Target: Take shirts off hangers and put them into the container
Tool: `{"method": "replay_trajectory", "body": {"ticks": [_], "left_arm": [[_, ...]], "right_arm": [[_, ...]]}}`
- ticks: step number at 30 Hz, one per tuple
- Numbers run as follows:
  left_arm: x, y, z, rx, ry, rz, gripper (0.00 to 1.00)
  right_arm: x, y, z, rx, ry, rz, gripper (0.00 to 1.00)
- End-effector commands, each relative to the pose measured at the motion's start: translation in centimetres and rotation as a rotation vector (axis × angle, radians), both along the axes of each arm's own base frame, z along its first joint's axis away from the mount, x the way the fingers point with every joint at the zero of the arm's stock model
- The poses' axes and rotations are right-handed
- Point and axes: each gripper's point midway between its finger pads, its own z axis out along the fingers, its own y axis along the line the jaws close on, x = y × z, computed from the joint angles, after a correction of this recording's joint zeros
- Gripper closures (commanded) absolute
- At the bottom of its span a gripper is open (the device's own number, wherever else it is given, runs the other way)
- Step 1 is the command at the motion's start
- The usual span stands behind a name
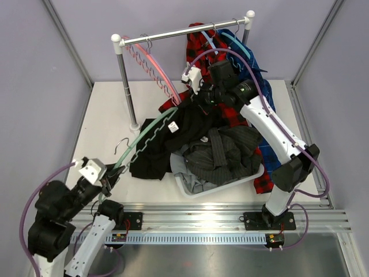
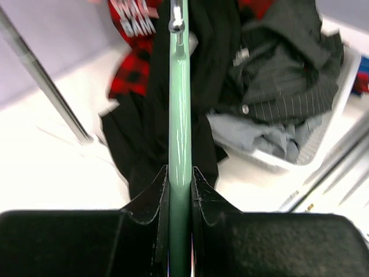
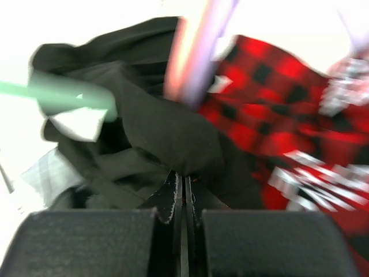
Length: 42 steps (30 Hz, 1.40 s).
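My left gripper (image 2: 180,174) is shut on one end of a green hanger (image 2: 180,98), raised at the table's left (image 1: 109,178). The hanger (image 1: 144,137) arcs up to a black shirt (image 1: 164,147) that has come off it and spills onto the table. My right gripper (image 3: 183,176) is shut on a fold of that black shirt (image 3: 161,130), up near its collar (image 1: 195,101). A red-and-black plaid shirt (image 1: 199,46) hangs from the rail and drapes behind my right arm. The white container (image 1: 199,189) holds a dark striped shirt (image 1: 225,151) over a grey one (image 2: 253,130).
A white-and-steel rail (image 1: 184,32) stands at the back with pink hangers (image 1: 153,63) and a blue plaid shirt (image 1: 262,86) on it. Its left post (image 1: 127,86) rises close to the green hanger. The green hanger's metal hook (image 1: 120,144) is above the table.
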Motion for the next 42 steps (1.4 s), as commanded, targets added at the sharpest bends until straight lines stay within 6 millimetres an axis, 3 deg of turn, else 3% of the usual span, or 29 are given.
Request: {"method": "replay_trajectory", "body": {"ticks": [1, 6, 10, 13, 16, 22, 26, 32, 38, 42], "left_arm": [[-1.4, 1.8, 6.3, -0.094, -0.277, 0.078, 1.0], [-1.3, 2.1, 5.2, -0.087, -0.213, 0.097, 1.0], [-0.6, 1.8, 5.1, -0.094, -0.197, 0.099, 1.0], [0.1, 1.1, 5.0, -0.099, -0.193, 0.076, 1.0], [0.6, 0.3, 5.1, -0.106, -0.191, 0.038, 1.0], [0.5, -3.0, 4.6, -0.064, -0.184, -0.166, 1.0], [0.2, -4.7, 4.2, -0.036, -0.16, -0.293, 1.0], [0.2, -6.4, 3.9, -0.029, -0.097, -0.417, 1.0], [-0.2, -7.8, 4.1, -0.055, -0.07, -0.521, 1.0], [-0.3, -8.4, 4.3, -0.071, -0.046, -0.574, 1.0]], "right_arm": [[-3.6, 2.8, -0.9, 0.099, 0.093, 0.255, 1.0], [-6.6, 4.3, -2.0, 0.168, 0.245, 0.42, 0.94], [-7.0, 4.0, -1.8, 0.152, 0.228, 0.456, 0.84], [-7.0, 3.1, -0.6, 0.125, 0.153, 0.441, 0.54], [-7.8, 1.6, 1.1, 0.093, 0.063, 0.45, 0.4], [-13.2, -2.3, 4.7, 0.037, -0.177, 0.65, 0.33], [-16.4, -4.0, 6.4, 0.023, -0.209, 0.742, 0.32], [-19.1, -3.9, 8.4, 0.12, -0.156, 0.785, 0.28], [-18.2, -2.1, 6.2, 0.08, -0.088, 0.738, 0.27], [-18.2, -1.1, 6.1, 0.061, -0.104, 0.745, 0.27]]}}
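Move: The left hand already holds the green hanger, whose free end is some 22 cm ahead and 20 cm to its right. From the right hand, which pinches the black shirt, that free end is about 5 cm left and 3 cm back, near the same height. The container's middle is about 10 cm back, 12 cm right and 25 cm below the right hand; the shirt's spread part lies 17 cm left, 6 cm back and 28 cm below it. The right hand carries the black shirt back, down and left by some 5 cm each way, opening its fingers to let it go, then draws another 12 cm back with a rise of about 14 cm and a drift right, turning some 45 degrees counter-clockwise and settling slightly down and left with wide fingers around the green hanger's free part, not closed on it. The left hand keeps its grip on the other end, pulls briefly back and up about 3 cm, comes forward again, then goes some 8 cm right, sinking a little and turning about 25 degrees clockwise, so the hanger swings across over the container to the right hand. ##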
